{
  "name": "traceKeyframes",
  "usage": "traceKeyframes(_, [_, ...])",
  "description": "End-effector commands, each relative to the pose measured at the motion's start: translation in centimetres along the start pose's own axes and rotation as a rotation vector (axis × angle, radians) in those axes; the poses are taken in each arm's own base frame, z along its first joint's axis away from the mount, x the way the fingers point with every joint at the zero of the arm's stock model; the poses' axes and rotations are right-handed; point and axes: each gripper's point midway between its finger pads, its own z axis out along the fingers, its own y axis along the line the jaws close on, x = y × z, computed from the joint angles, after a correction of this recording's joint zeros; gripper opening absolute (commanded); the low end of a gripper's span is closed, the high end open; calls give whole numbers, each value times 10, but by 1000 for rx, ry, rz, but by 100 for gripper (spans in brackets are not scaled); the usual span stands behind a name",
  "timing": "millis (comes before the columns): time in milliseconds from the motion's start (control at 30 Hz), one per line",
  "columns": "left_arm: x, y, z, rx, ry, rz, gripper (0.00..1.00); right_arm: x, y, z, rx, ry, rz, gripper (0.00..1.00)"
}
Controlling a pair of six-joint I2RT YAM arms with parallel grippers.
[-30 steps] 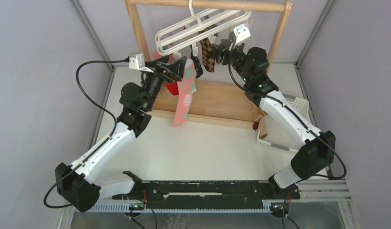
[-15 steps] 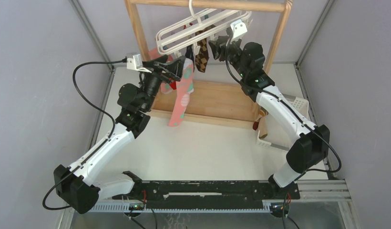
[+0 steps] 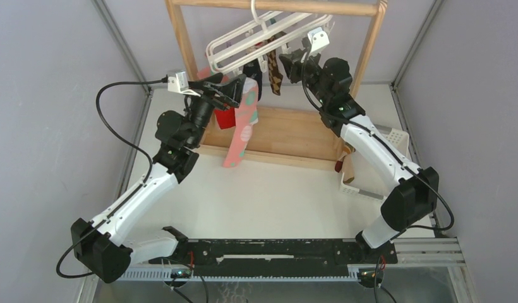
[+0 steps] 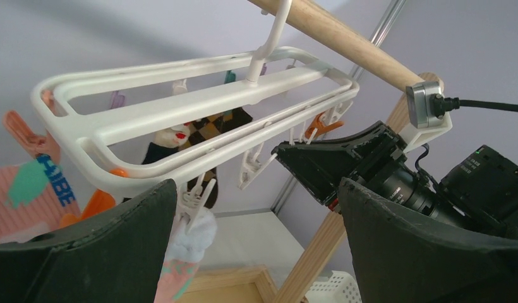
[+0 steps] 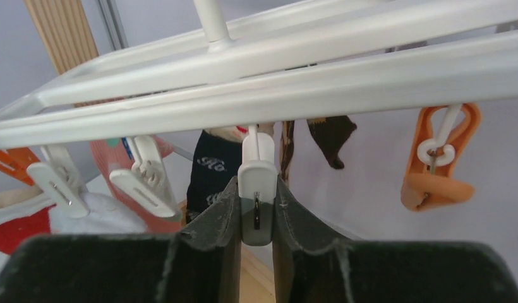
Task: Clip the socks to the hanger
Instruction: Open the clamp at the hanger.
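Note:
The white hanger (image 3: 256,38) hangs tilted from the wooden rack's top bar. Clipped to it are a pink sock with teal dots (image 3: 240,129), a red sock (image 3: 225,118), a dark sock (image 3: 252,72) and a brown patterned sock (image 3: 274,66). My right gripper (image 5: 256,218) is shut on a white clip (image 5: 257,183) dangling from the hanger's (image 5: 275,69) near bar, a finger pressed against each side. An orange clip (image 5: 439,161) hangs free to its right. My left gripper (image 4: 256,189) stands wide open below the hanger (image 4: 199,104), beside the pink sock's clipped cuff (image 4: 180,252), holding nothing.
The wooden rack (image 3: 370,44) stands on a wooden base (image 3: 288,136) at the back of the table. A white slatted basket (image 3: 395,136) sits at the right under my right arm, with a striped sock (image 3: 342,165) over its edge.
My right gripper rose a little toward the hanger and closed on the white clip. The hanger and its socks swung slightly. The left gripper barely moved.

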Motion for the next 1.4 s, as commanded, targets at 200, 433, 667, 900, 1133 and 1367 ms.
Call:
traceKeyframes(200, [-16,-46,-9,168,0,-104,98,-53,17,-44,-58,-78,9,0])
traceKeyframes(433, [-13,-70,17,224,70,-122,99,-60,17,-46,-82,-58,-6,0])
traceKeyframes(667, [-23,-102,42,333,103,-195,98,-56,16,-43,-104,-27,-1,0])
traceKeyframes(900, [1,-105,70,326,280,-195,99,-64,21,-53,-163,-34,21,0])
traceKeyframes(1133, [14,-114,64,395,380,-286,97,-76,19,-60,-163,-55,11,0])
traceKeyframes(1367, [24,-110,62,394,392,-258,97,-73,22,-61,-180,-51,34,0])
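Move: The right hand already pinches the white clamp on the hanger's near rail; from the open left hand that clamp lies about 11 cm ahead, 13 cm right and 3 cm lower. From the right hand, an empty white clip hangs about 6 cm left and 3 cm nearer, and an orange clip about 7 cm right and 6 cm farther out, both about level in height. Left hand sweeps 12 cm right, rising, turning clockwise, towards the clamp; right, still pinching, pulls back 5 cm. ##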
